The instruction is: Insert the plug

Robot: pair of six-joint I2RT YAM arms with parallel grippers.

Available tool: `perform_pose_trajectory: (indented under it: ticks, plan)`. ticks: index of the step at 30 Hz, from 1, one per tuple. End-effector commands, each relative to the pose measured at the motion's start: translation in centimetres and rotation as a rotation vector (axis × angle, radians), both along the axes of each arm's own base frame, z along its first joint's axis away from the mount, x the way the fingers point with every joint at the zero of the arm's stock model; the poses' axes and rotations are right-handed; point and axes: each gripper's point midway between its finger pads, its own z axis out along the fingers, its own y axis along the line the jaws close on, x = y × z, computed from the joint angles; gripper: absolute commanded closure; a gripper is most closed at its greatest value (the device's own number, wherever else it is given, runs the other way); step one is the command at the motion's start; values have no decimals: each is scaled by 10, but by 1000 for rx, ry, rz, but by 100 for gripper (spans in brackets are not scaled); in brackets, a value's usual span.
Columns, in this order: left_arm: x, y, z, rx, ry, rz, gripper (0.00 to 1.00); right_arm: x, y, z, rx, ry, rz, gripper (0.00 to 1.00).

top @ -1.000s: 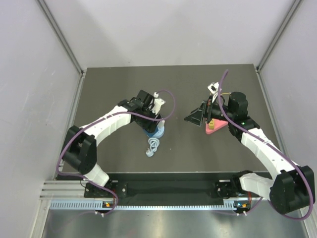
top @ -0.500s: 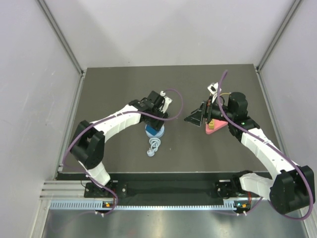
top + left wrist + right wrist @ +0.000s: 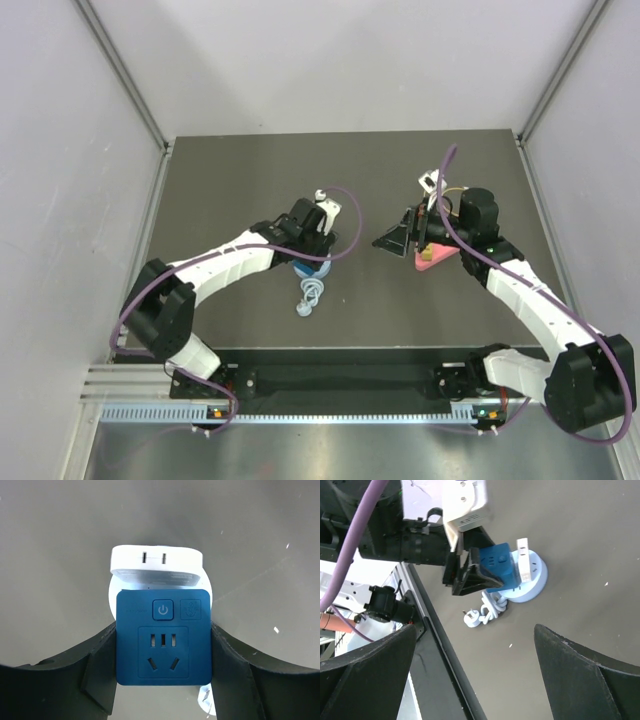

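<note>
A blue square plug block, with a power button and socket slots on its face, sits between my left gripper's black fingers, which are shut on its two sides. Just beyond it a white adapter stands on a round white socket base. In the right wrist view the blue plug block is held tilted at that base beside the adapter; its pins are hidden. From above, my left gripper covers the base. My right gripper hangs open to the right, holding nothing.
A coiled white cable with a round plug lies just in front of the base. A pink triangular piece lies under the right wrist. The black front rail runs along the table's near edge.
The left arm's wrist has turned and come down closer over the round base, hiding most of the blue block from above. The right arm has not moved.
</note>
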Motion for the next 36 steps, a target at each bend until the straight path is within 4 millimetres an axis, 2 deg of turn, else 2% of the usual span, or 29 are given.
perform_pose_trajectory:
  ticks: [1,5,8,9,10,15,16,18,19,23,25,26,27,29,31,33,34,36]
  plan:
    - [-11,18,6,24,-15,8,100,2,-5,7,-4,-51,-24,0]
    - [-12,15,23,-7,-52,-34,100,9,-5,6,-18,-33,-62,0]
    - [-21,10,23,-43,-53,-91,100,15,-7,4,-38,-28,-96,0]
    - [-21,10,19,-65,-70,-85,100,15,-8,5,-37,-31,-100,0]
    - [-22,10,26,-91,-100,-87,100,15,-8,5,-37,-31,-103,0]
    - [-19,19,29,-99,-176,-57,100,11,-8,2,-44,-3,-105,0]
    - [-16,19,35,-114,-208,-51,100,11,-8,2,-46,-3,-108,0]
    - [-17,20,31,-121,-226,-51,100,11,-8,3,-48,-2,-111,0]
    - [-14,18,36,-145,-251,-52,100,11,-8,3,-47,-3,-111,0]
    - [-17,18,38,-158,-254,-56,100,10,-5,6,-51,-4,-114,0]
    - [-14,19,55,-159,-266,-31,100,11,-4,2,-63,7,-123,0]
    - [-20,25,55,-144,-221,3,100,10,-2,1,-63,14,-114,0]
    - [-16,21,75,-181,-237,26,100,8,1,2,-62,8,-105,0]
    - [-20,17,98,-237,-242,32,100,-3,14,8,-39,-36,-39,0]
    - [-26,6,136,-368,-248,37,100,-7,25,34,7,-194,-3,0]
    - [-28,-8,170,-524,-270,55,100,-20,39,37,-5,-323,26,0]
    - [-37,-14,189,-605,-277,26,100,-11,39,40,-26,-382,-37,0]
    - [-50,-28,218,-762,-248,-7,100,-19,51,52,-58,-537,-9,0]
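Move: The round white socket base lies right under the blue adapter gripped in the left hand, its middle about 2 cm ahead, 1 cm to the right and 4 cm below. On it the white block stands roughly 4 cm ahead of the hand, 2 cm right and 2 cm lower; the coiled cable is some 5 cm back, 1 cm right and 6 cm below. From the open right hand, the adapter is about 15 cm left, 4 cm ahead and 13 cm down. The blue adapter, still pinched in the left fingers at the socket base, is drawn back and to the left, about 3 cm each, barely rising, then after a short halt lifted fast some 13 cm clear of the base, fingertips swinging up towards the right. The right hand, staying open, sinks slightly, then swings left and back towards the left hand as it rises again. ##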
